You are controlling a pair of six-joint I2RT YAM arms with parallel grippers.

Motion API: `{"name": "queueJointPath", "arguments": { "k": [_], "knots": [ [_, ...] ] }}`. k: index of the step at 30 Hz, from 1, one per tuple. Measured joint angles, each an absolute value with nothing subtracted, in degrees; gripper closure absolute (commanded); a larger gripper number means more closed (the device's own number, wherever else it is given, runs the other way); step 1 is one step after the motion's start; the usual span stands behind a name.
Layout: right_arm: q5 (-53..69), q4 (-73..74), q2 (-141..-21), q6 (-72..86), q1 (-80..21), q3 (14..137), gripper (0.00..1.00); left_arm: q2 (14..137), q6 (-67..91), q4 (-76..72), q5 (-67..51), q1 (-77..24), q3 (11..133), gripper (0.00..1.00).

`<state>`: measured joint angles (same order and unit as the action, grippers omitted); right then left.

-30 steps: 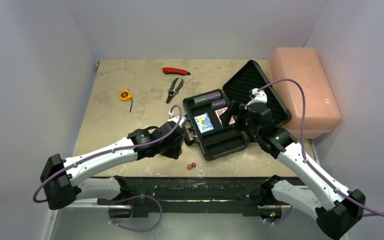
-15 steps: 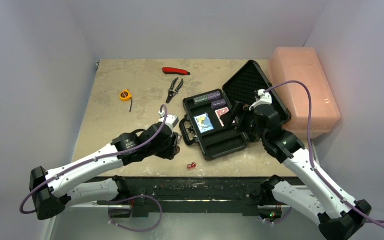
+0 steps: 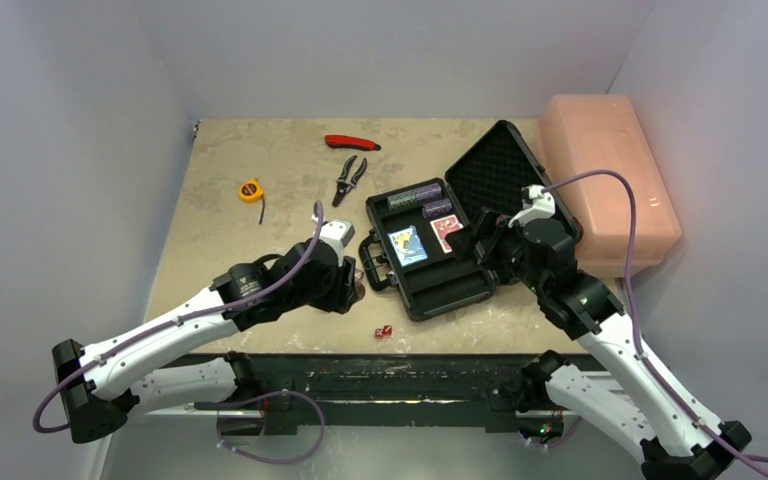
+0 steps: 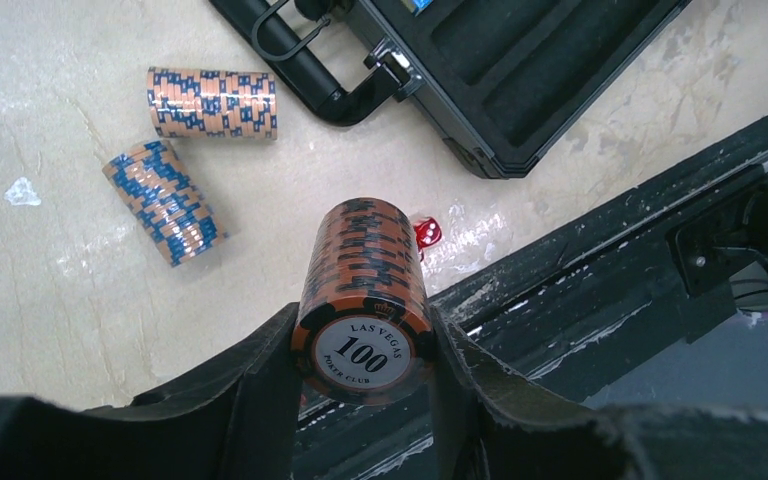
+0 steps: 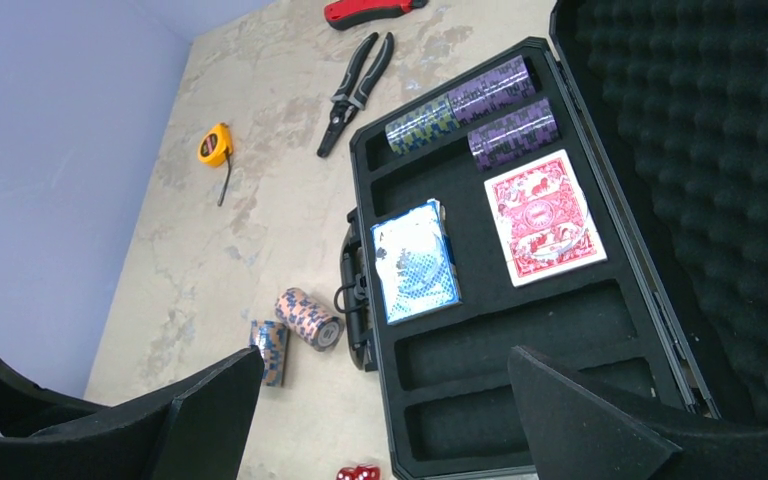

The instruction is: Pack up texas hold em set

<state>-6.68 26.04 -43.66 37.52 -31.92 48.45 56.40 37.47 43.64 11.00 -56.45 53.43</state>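
Observation:
The black briefcase [image 3: 445, 290] lies open, its foam lid [image 3: 500, 172] raised. Its far slots [image 5: 430, 180] hold three chip stacks [image 5: 460, 105] [image 5: 512, 132], with a blue deck [image 5: 415, 262] and a red deck [image 5: 545, 218] below; the two near slots [image 5: 520, 330] are bare. My left gripper [image 4: 365, 345] is shut on an orange-and-black chip stack [image 4: 365, 270] marked 100, left of the case handle [image 4: 305, 75] above the table. Two more stacks [image 4: 212, 102] [image 4: 165, 200] lie on the table, and red dice [image 4: 425, 232] sit near the front edge. My right gripper [image 5: 385, 360] hangs open over the case's right side.
A large pink box [image 3: 610, 180] stands right of the lid. Pliers [image 3: 348, 178], a red-handled tool [image 3: 352, 142] and a yellow tape measure [image 3: 250, 189] lie on the far half of the table. The table's front edge and a dark rail [image 4: 600, 250] run just in front of the dice.
My right gripper has risen slightly. The left arm has shifted slightly with the chip stack still held.

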Motion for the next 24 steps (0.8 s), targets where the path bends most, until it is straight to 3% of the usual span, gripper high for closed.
{"name": "queueJointPath", "arguments": {
  "k": [12,24],
  "knots": [
    [-6.7,19.07,-42.02,35.83,-31.92,41.58,0.01,59.44,34.63,39.51,11.22,-55.66,55.83,1.0],
    [0.58,2.13,-46.92,23.31,-31.97,38.85,0.05,71.77,25.04,44.27,-1.41,-42.41,70.06,1.0]
  ]
}}
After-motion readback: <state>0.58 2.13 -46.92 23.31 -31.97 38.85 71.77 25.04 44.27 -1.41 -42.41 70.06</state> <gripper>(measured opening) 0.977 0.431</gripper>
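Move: The left hand already holds the orange chip stack; the open right gripper waits about 9 cm ahead of it, 22 cm to its right and 8 cm higher. From the left hand, the case handle is roughly 10 cm ahead, 3 cm right, and a loose chip stack 8 cm ahead, 3 cm left, both some 13 cm below. From the right hand, the held stack is 9 cm back, 22 cm left, 8 cm below; the red deck is 8 cm ahead, 3 cm left, 20 cm below. Forward, slowly at first and then quicker, the left hand carries the gripped chip stack about 7 cm towards the case handle, rising some 3.5 cm and easing slightly right, closing on the right gripper. The right hand dips about 2 cm, then comes back up and edges left and forward, its wrist tipping up some 15 degrees and turning counter-clockwise towards the stack, fingers staying wide open. ##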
